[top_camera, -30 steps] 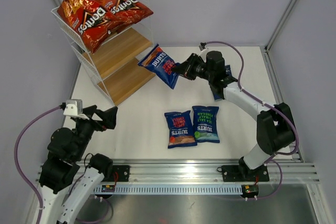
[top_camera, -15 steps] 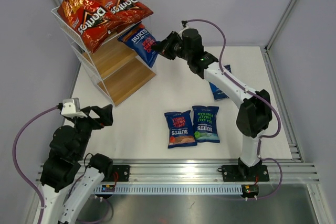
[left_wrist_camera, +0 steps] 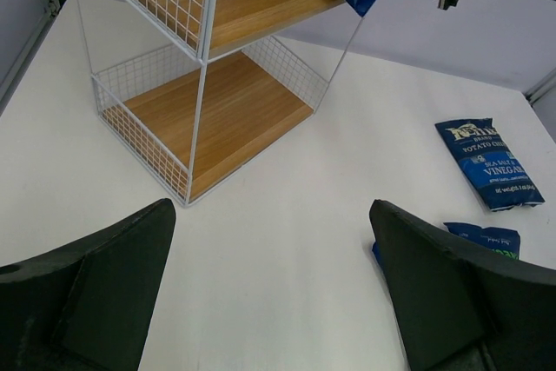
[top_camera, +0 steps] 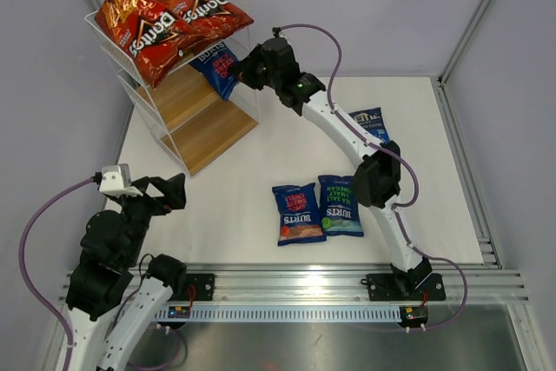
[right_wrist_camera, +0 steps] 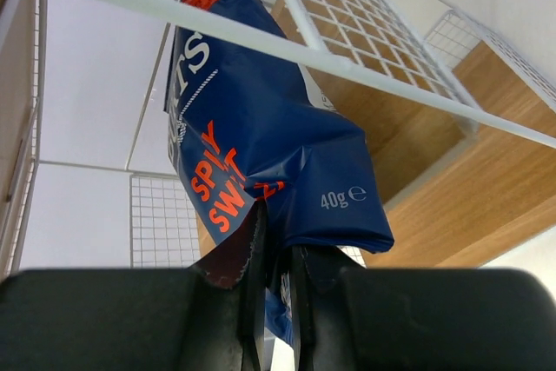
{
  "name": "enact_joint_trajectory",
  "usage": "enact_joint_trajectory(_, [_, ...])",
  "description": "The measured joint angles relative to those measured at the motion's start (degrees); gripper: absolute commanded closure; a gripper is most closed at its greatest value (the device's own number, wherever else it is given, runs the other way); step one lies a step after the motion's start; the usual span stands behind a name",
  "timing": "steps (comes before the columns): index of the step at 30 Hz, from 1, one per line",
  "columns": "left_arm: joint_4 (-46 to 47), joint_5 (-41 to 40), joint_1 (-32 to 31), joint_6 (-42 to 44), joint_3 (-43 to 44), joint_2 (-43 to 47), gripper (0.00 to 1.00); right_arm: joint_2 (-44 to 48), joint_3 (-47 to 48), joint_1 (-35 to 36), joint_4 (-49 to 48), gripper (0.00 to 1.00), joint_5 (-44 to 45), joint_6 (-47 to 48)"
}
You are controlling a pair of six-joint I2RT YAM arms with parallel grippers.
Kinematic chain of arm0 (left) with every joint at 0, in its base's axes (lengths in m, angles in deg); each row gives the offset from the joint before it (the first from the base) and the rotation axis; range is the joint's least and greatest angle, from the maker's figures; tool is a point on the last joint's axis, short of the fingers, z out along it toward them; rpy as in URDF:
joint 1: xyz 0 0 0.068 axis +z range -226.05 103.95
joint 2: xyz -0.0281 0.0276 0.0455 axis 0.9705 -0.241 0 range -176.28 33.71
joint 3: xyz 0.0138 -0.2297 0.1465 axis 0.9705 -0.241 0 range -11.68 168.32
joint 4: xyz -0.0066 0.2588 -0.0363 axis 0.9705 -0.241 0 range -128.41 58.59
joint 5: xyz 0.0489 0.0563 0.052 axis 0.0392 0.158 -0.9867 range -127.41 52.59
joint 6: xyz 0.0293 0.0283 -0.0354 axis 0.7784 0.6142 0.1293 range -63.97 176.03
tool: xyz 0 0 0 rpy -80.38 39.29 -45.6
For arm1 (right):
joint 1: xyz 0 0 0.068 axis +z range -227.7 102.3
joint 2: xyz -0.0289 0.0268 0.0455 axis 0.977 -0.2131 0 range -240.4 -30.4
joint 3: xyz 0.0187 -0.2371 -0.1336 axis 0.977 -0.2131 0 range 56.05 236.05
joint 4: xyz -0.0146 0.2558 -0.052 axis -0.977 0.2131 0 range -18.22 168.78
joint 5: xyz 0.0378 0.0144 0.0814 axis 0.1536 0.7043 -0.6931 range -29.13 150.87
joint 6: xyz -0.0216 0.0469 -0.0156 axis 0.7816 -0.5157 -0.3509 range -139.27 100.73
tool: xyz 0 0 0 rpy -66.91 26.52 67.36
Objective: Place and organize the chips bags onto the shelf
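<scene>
My right gripper (top_camera: 243, 69) (right_wrist_camera: 276, 258) is shut on the bottom edge of a dark blue Burts chips bag (top_camera: 217, 67) (right_wrist_camera: 261, 136), holding it inside the middle tier of the white wire shelf (top_camera: 208, 93) (left_wrist_camera: 201, 84). Two red Doritos bags (top_camera: 165, 19) lie on the shelf's top tier. Two more blue Burts bags (top_camera: 317, 208) lie side by side on the table near the front. A blue Kettle bag (top_camera: 369, 122) (left_wrist_camera: 486, 162) lies at the right. My left gripper (top_camera: 169, 193) (left_wrist_camera: 274, 301) hangs open over bare table at the front left, holding nothing.
Grey walls close in the white table (top_camera: 261, 171) at the back and sides. A metal rail (top_camera: 304, 288) runs along the front edge by the arm bases. The shelf's lowest wooden board (left_wrist_camera: 217, 119) carries nothing.
My right arm has swung left and stretched out, carrying the Burts bag from mid-table into the shelf's middle tier. The left arm has barely moved.
</scene>
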State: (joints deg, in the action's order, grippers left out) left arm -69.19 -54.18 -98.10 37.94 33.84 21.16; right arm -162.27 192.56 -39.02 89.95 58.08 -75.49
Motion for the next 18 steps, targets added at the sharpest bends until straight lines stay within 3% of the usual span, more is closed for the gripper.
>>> enact_joint_trajectory(9, [-0.02,0.22,0.0,0.0,0.02,0.59,0.01,-7.85,11.17,2.05,1.33,0.85,4.74,-0.63])
enact_joint_trajectory(11, [0.0,0.28,0.0,0.0,0.0,0.85,0.01,-9.42,12.83,2.05,0.98,0.69,5.33,-0.7])
enact_joint_trajectory(14, [0.0,0.31,0.0,0.0,0.0,1.31,0.01,-11.41,14.8,2.05,0.59,0.58,6.29,-0.7])
enact_joint_trajectory(17, [0.02,0.48,0.0,0.0,0.0,1.36,0.01,-11.61,14.86,2.08,0.46,0.38,7.3,-0.26])
enact_joint_trajectory(18, [0.02,0.5,0.0,0.0,0.02,1.36,0.01,-11.61,14.86,2.1,-0.11,0.36,7.67,-0.04])
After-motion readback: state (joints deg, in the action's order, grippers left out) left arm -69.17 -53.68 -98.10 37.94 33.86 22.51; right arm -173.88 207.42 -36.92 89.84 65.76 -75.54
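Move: The right hand already holds the blue Burts spicy bag just inside the shelf's open right side. The middle shelf's centre lies about 12 cm to its left, level ahead, some 6 cm lower. Above, on the top board, one Doritos bag sits roughly 8 cm left and 4 cm farther out, the other about 19 cm left and 2 cm nearer, both some 12 cm higher. From the left hand the middle shelf is about 32 cm ahead and 4 cm to the right. Keeping its pinch on the Burts bag's near end, the right hand pushes it farther in over the middle shelf, first mostly left, then mostly forward, about 4 cm in all, easing down a little. Near the end of this reach the fingers spread from nearly shut to over half open, letting go of the bag. ##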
